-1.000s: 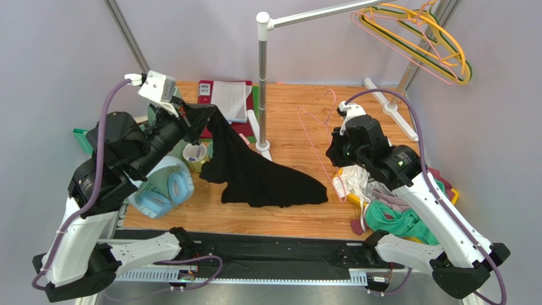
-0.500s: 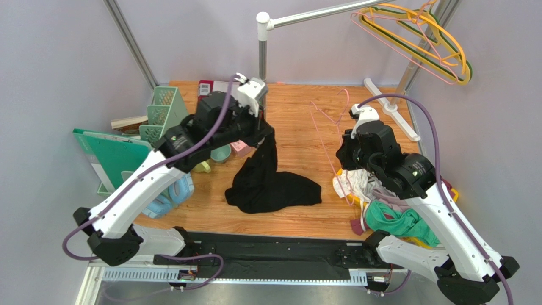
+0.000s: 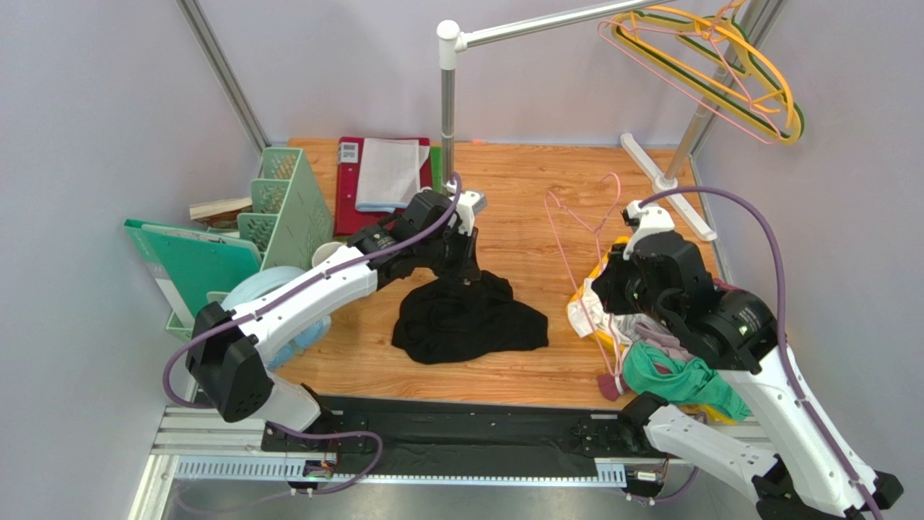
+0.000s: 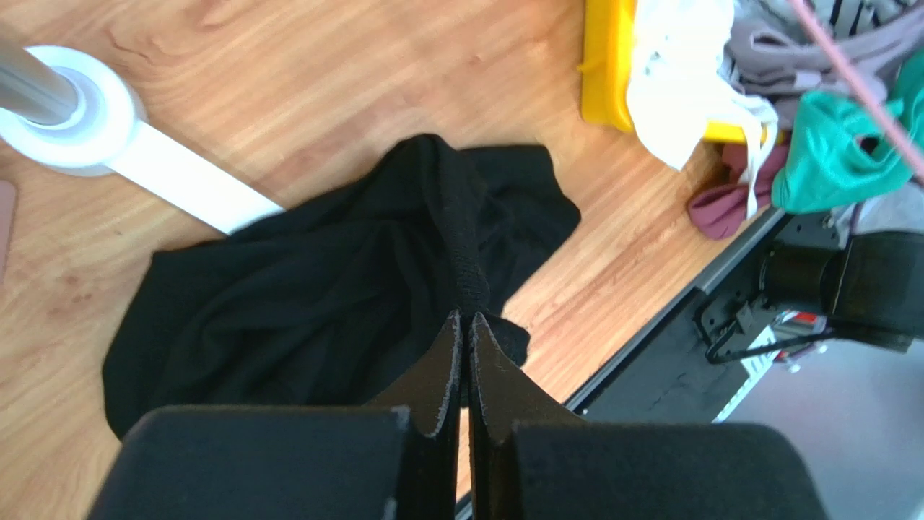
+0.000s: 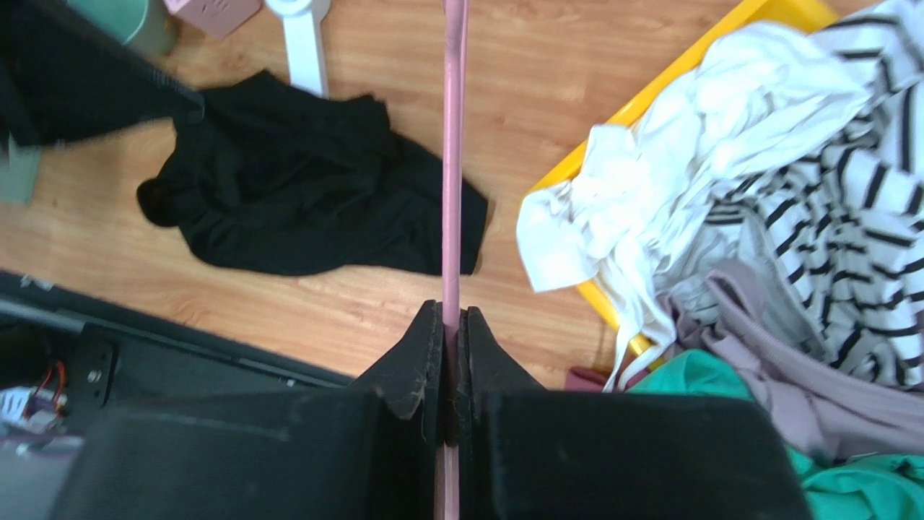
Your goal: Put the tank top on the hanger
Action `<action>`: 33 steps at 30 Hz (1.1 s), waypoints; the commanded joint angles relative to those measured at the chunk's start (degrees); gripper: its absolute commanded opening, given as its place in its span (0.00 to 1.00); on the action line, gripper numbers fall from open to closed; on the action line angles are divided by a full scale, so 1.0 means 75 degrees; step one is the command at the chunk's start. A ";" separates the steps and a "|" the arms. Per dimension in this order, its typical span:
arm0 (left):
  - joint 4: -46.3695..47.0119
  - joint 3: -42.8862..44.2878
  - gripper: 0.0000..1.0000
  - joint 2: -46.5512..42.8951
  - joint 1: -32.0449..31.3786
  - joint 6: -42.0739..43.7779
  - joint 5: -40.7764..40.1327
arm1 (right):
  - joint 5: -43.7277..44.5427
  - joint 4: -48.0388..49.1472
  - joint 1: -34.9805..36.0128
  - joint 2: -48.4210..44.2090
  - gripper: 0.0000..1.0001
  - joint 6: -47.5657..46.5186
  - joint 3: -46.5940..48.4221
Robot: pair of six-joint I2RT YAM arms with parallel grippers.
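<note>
The black tank top (image 3: 469,320) lies bunched on the wooden table; it also shows in the left wrist view (image 4: 325,293) and the right wrist view (image 5: 315,195). My left gripper (image 3: 464,263) is shut on a strap of it (image 4: 464,260), which runs taut from the fingertips down to the heap. My right gripper (image 3: 616,284) is shut on the thin pink wire hanger (image 3: 575,233) and holds it upright above the table, hook at the top. The wire (image 5: 452,163) runs straight out from between the closed fingers.
A yellow bin (image 3: 607,341) at the right holds white, striped, grey and green garments (image 3: 678,374). A metal rack pole (image 3: 447,119) stands behind the tank top, with yellow and green hangers (image 3: 738,65) on its bar. A green file rack (image 3: 282,200) and books stand at the left.
My left arm swung from far left to centre and lowered, dragging the tank top into a tighter heap. My right arm moved right and slightly to the front with the hanger.
</note>
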 commanded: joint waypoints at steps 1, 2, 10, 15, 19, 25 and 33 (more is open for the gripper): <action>0.0824 -0.0115 0.00 0.0446 0.0637 0.0031 0.1101 | -0.1146 0.0173 0.0048 -0.0447 0.00 0.0308 -0.0491; 0.0777 -0.0103 0.00 0.0552 0.0638 0.0241 0.1171 | -0.1346 0.0221 0.0060 -0.0505 0.00 0.0284 -0.0642; 0.1011 -0.0174 0.00 0.1372 0.0696 0.0570 0.0740 | -0.1969 -0.0271 0.0153 -0.0587 0.00 0.0236 -0.0889; 0.0660 0.0425 0.23 0.1795 0.0778 0.0887 0.0948 | -0.2214 0.0302 0.0153 -0.0799 0.00 0.0834 -0.1533; 0.0566 -0.0217 0.59 0.1386 0.0778 0.0934 0.0669 | -0.2238 0.0538 0.0153 -0.0741 0.00 0.0964 -0.1559; 0.0764 -0.1378 0.78 0.0331 0.0778 0.0443 0.0281 | -0.2156 0.0363 0.0153 -0.0623 0.00 0.0753 -0.1383; 0.1948 -0.1954 0.78 0.0318 0.0778 -0.0471 0.1008 | -0.2180 0.0315 0.0153 -0.0413 0.00 0.0624 -0.1207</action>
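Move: Just under the left hand lies the black tank top whose edge it pinches, its middle roughly 4 cm back, 1 cm to the right and 13 cm below; the stand foot is some 12 cm ahead, 4 cm left and 14 cm down. From the right hand, which holds the pink hanger, the tank top is about 25 cm left, 2 cm ahead and 22 cm below, while the laundry basket's middle is about 18 cm right, 2 cm ahead and 19 cm lower. Lowering the pinched edge about 8 cm and a little forward, the left hand opens wide to let go of the tank top, then draws some 4 cm back and 3 cm left, staying low over the cloth with its fingers open. The right hand keeps its grip on the hanger, bringing it down, back and somewhat left towards the tank top as the wrist tips down about 15 degrees, then holds there. ##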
